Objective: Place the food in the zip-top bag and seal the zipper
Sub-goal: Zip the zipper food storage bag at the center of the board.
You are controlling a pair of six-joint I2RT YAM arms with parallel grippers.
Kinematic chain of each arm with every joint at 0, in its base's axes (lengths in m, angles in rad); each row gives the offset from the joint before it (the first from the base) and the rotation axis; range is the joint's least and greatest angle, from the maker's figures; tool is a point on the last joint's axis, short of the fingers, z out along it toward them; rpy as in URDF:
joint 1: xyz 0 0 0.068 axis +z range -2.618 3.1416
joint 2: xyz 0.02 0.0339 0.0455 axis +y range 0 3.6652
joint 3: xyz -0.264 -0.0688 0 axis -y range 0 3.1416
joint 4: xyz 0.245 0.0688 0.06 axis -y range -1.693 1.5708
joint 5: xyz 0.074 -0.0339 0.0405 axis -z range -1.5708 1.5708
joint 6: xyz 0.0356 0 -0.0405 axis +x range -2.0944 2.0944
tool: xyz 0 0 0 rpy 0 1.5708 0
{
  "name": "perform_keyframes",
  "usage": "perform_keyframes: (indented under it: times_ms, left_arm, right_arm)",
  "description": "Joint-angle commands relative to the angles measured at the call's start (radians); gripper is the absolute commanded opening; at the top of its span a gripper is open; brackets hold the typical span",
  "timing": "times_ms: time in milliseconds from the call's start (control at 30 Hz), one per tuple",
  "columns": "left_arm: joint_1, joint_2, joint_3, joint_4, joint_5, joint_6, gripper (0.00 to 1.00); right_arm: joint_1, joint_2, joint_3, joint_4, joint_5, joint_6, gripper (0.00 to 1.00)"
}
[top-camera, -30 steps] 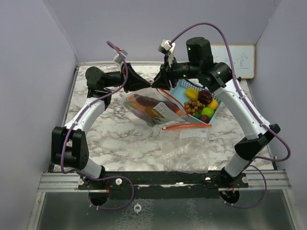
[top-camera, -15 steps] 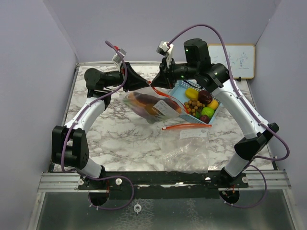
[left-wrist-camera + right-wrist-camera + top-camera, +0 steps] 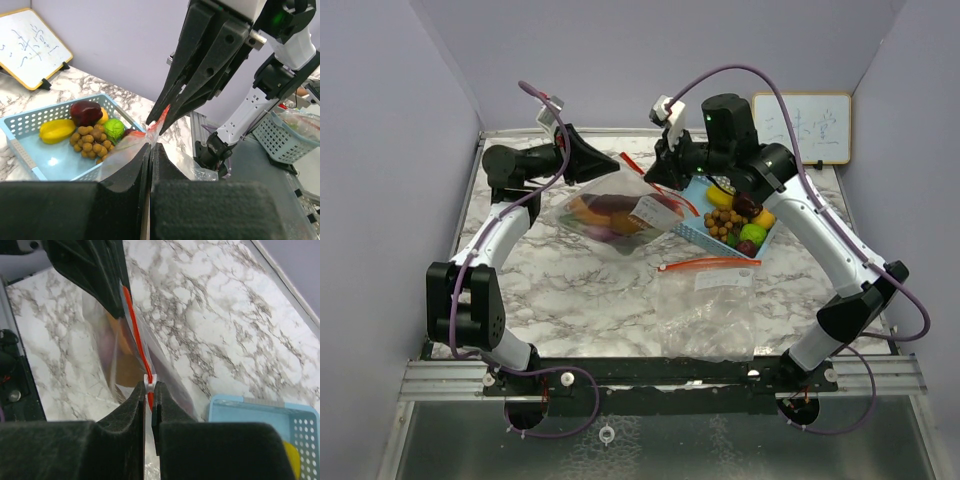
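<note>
A clear zip-top bag (image 3: 615, 212) with a red zipper hangs in the air between my two grippers, with purple and orange food inside. My left gripper (image 3: 603, 160) is shut on the bag's left top corner (image 3: 150, 131). My right gripper (image 3: 655, 172) is shut on the white zipper slider (image 3: 150, 382) on the red zipper track (image 3: 136, 335). More food lies in the blue mesh basket (image 3: 704, 232): a yellow fruit (image 3: 56, 130), brown grape bunch (image 3: 88, 140), lime-green fruit (image 3: 114, 129) and dark purple fruit (image 3: 85, 112).
A second, empty zip-top bag (image 3: 710, 300) with a red zipper lies on the marble table near the front. A small whiteboard (image 3: 810, 125) leans at the back right. Grey walls close in the left, right and back.
Both grippers have pulled apart: the left gripper moved up and left, and the bag now hangs further left, stretched between them.
</note>
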Motion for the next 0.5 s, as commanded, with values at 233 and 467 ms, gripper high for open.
perform_keyframes:
  times_ms: [233,467]
  left_arm:
    - [0.125,-0.035,0.017,-0.012,-0.120,0.033,0.00]
    - [0.166,-0.024,0.039,-0.199,-0.122,0.136,0.00]
  right_arm:
    - [-0.029,-0.127,-0.278,-0.056,0.311,0.004,0.02]
    - [-0.047,-0.205,-0.451,-0.063,0.459,0.068,0.02]
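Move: The right hand has the slider of the food bag's zipper between its fingertips; the zipper's free far end, where the slider is headed, lies about 10 cm to its right, 2 cm back and some 8 cm below. The food bag's middle hangs 6 cm left of that hand, 3 cm back and 10 below; the blue basket is 18 cm right, 5 ahead and 28 below. The slider lies 6 cm right of the left hand, 1 cm back and 4 lower. Still pinching the slider, the right hand sweeps down about 11 cm and to the right about 8 cm, picking up speed as it drags the slider along the orange zipper towards its far end, while its fingers tip further down and swing clockwise, some 20 degrees in all. The shut left hand keeps its grip on the zipper's other end and pulls the opposite way, about 6 cm left and forward with a slight counter-clockwise turn, drawing the strip out between the two hands. ##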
